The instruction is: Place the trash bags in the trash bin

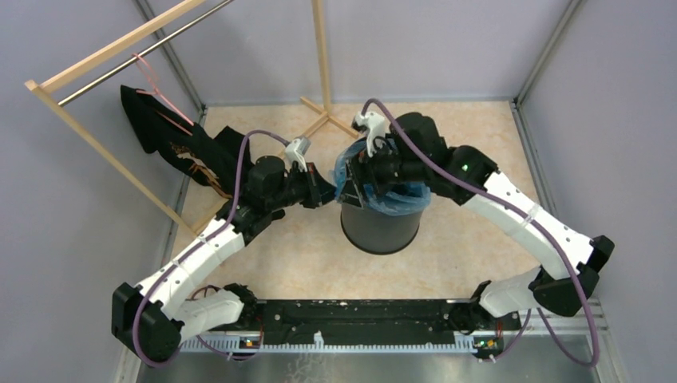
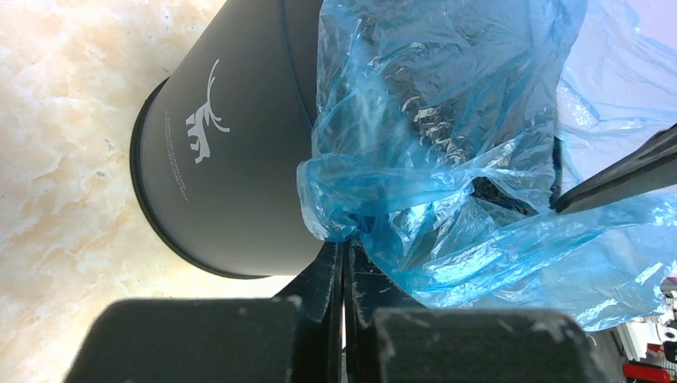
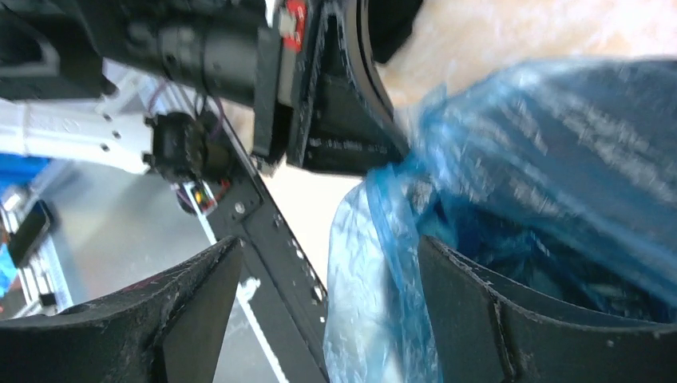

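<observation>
The trash bin stands upright mid-table, dark grey with a white deer logo. The light-blue trash bag is draped over its rim and partly inside. In the left wrist view the film bunches over the bin's side. My left gripper is shut on a fold of it at the bin's left rim. My right gripper is over the rim, open wide. A strip of bag hangs between its jaws beside the right finger, not clamped.
A wooden clothes rack stands at the back left with a black cloth garment hanging from it. A wooden post and cross foot stand behind the bin. A black rail runs along the near edge.
</observation>
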Available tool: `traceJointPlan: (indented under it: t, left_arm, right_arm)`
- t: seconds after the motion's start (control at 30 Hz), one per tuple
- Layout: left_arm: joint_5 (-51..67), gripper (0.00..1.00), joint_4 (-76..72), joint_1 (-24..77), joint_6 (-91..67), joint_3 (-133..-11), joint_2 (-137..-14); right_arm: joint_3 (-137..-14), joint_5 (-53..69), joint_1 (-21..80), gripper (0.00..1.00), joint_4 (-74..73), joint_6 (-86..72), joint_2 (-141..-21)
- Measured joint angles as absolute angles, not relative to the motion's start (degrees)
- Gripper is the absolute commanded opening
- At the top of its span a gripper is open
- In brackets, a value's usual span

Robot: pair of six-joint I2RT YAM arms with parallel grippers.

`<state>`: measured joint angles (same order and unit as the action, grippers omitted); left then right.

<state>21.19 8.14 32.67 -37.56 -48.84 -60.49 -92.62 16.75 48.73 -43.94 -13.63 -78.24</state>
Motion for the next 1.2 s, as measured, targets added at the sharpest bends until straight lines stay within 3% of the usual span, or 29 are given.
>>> traceJointPlan:
  t: [0.07,0.23,0.3,0.4,0.53,0.87,0.93,1.07,1.2]
  left_arm:
    - [21.21,0.00,8.14,32.67,-37.56,-48.93,-60.49]
    - [21.26,0.00,8.12,32.67,-37.54,-48.93,-60.51]
    - [21.39,0.00,8.12,32.64,-37.54,-48.93,-60.51]
    - [21.43,0.00,8.12,32.67,-37.52,-48.97,-60.49]
    - [21.39,0.17,8.14,32.67,-37.15,-48.99,-60.42]
    - [19.90,0.34,10.00,32.67,-34.63,-52.21,-58.33]
    - [19.62,0.40,10.37,32.67,-34.26,-52.64,-57.91]
    - [18.85,0.73,12.36,32.67,-32.95,-54.41,-57.67]
    - [17.78,0.95,14.59,32.67,-31.38,-55.31,-53.93]
  right_arm:
    - [-91.44,14.98,50.72,0.76,-45.23,-13.85,-78.24]
    - [-87.44,13.32,50.74,0.46,-46.33,-16.03,-73.69]
    - [-86.52,13.91,50.78,0.40,-46.28,-17.21,-71.22]
    - [-85.36,15.22,50.78,0.37,-45.65,-18.90,-68.29]
    - [-80.82,17.26,50.78,0.35,-43.51,-21.78,-65.21]
    - [-63.55,19.49,50.94,0.30,-35.94,-30.79,-57.06]
    - [-60.71,19.46,51.24,0.27,-33.80,-32.21,-54.63]
    - [-52.10,18.41,51.66,0.19,-26.52,-34.28,-47.83]
    - [-41.23,16.19,51.70,0.19,-17.47,-36.67,-41.56]
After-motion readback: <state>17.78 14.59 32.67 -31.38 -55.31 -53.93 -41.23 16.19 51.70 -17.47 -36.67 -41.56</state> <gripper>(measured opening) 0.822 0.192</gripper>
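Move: The bag's near edge, the right hand's aim, lies some 9 cm to its right, 4 cm back and about 9 cm below. The gathered bag corner, already pinched in the left fingers, is roughly 4 cm left, 2 cm ahead and 9 cm below the right hand; the bin mouth is about 8 cm right, 6 cm ahead and 9 cm below it. From the left hand, that near edge lies about 14 cm right and 5 cm back, nearly level. The gathered bag corner stays pinched in the still left hand at first, then comes free as those fingers open wide and back off about 6 cm up, slightly left. Meanwhile the right hand sweeps back and right past the bin's near rim, then sinks towards the bag's near edge, ending some 9 cm back and lower, its wide-open fingers closing most of the way; a grip can't be made out. ##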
